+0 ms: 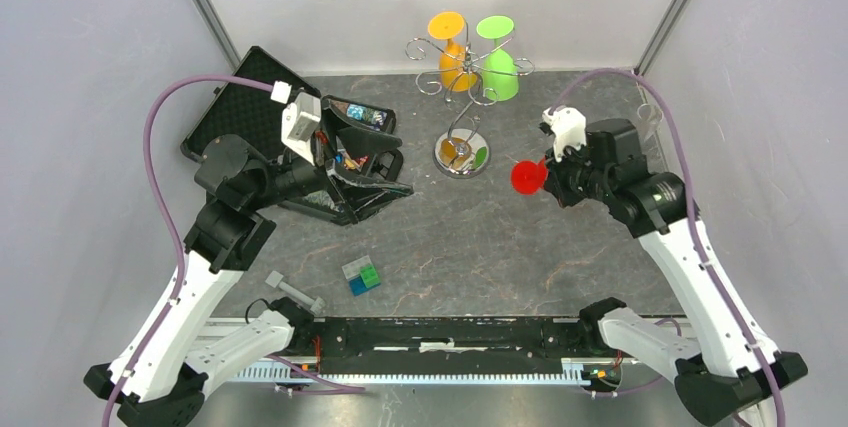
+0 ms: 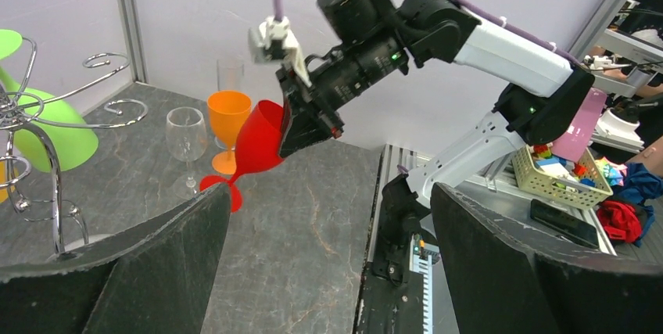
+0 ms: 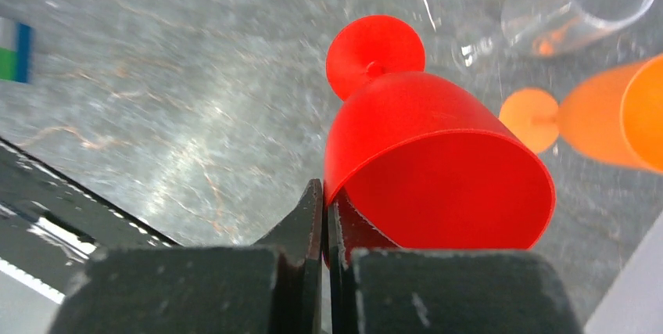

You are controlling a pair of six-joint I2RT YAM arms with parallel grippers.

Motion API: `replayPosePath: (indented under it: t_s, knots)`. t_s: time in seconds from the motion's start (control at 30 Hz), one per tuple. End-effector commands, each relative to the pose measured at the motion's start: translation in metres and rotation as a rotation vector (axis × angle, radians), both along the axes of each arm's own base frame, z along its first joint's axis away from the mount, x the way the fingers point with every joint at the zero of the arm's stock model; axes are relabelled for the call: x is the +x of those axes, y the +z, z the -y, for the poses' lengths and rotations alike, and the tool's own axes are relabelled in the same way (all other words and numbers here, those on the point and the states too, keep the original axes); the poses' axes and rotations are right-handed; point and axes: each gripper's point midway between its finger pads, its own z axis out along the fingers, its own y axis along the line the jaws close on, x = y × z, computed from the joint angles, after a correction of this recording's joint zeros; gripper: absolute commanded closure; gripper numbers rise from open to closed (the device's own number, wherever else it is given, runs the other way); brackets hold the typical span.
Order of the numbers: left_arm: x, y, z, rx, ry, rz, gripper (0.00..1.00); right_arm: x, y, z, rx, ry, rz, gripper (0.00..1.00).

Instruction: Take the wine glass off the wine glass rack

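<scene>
My right gripper is shut on the rim of a red wine glass, one finger inside the bowl and one outside. The glass hangs tilted above the table, its foot pointing away from the gripper, just right of the wine glass rack. The rack's scroll arms carry an orange glass and a green glass upside down. The left wrist view shows the red glass in the right gripper. My left gripper stands wide open and holds nothing, left of the rack's mirrored base.
An open black case lies at the back left under my left arm. A small box of coloured blocks and a grey tool sit near the front. A clear glass and an orange glass stand on the table's right side.
</scene>
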Motion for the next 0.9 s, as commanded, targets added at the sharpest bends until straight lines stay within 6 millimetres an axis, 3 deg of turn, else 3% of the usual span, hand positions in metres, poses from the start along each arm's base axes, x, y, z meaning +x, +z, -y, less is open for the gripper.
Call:
replayPosePath:
  t_s: [0.0, 0.5, 0.87]
  knots:
    - [0.001, 0.007, -0.004, 0.0, 0.028, 0.06, 0.0, 0.005, -0.035, 0.027, -0.146, -0.11, -0.072, 1.0]
    - [0.007, 0.003, -0.002, 0.005, 0.038, 0.038, 0.0, 0.018, -0.095, 0.042, -0.269, -0.232, -0.195, 1.0]
    - [0.011, 0.0, -0.002, 0.008, 0.058, 0.033, 0.0, 0.032, -0.107, 0.031, -0.235, -0.23, -0.188, 1.0]
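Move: The red wine glass, already held by its rim in the right gripper, is bound for a bare spot of table about 28 cm below the right hand, some 3 cm ahead and 7 cm to its right. From that spot the orange glass stands roughly 8 cm farther out and 10 cm to the right, the clear glass 12 cm farther out and 1 cm right, the rack base 15 cm farther out and 21 cm left. From the left hand the spot lies about 12 cm ahead, 32 cm right and 47 cm down. The red wine glass is lowered foot first towards the bare table short of the orange and clear glasses. The right hand, keeping its pinch on the rim, sinks about 11 cm and shifts some 4 cm to the right, quick at first and easing to a near stop, while the wrist tips the fingers further down and turns a little clockwise, some 25 degrees in all, bringing the glass upright. ##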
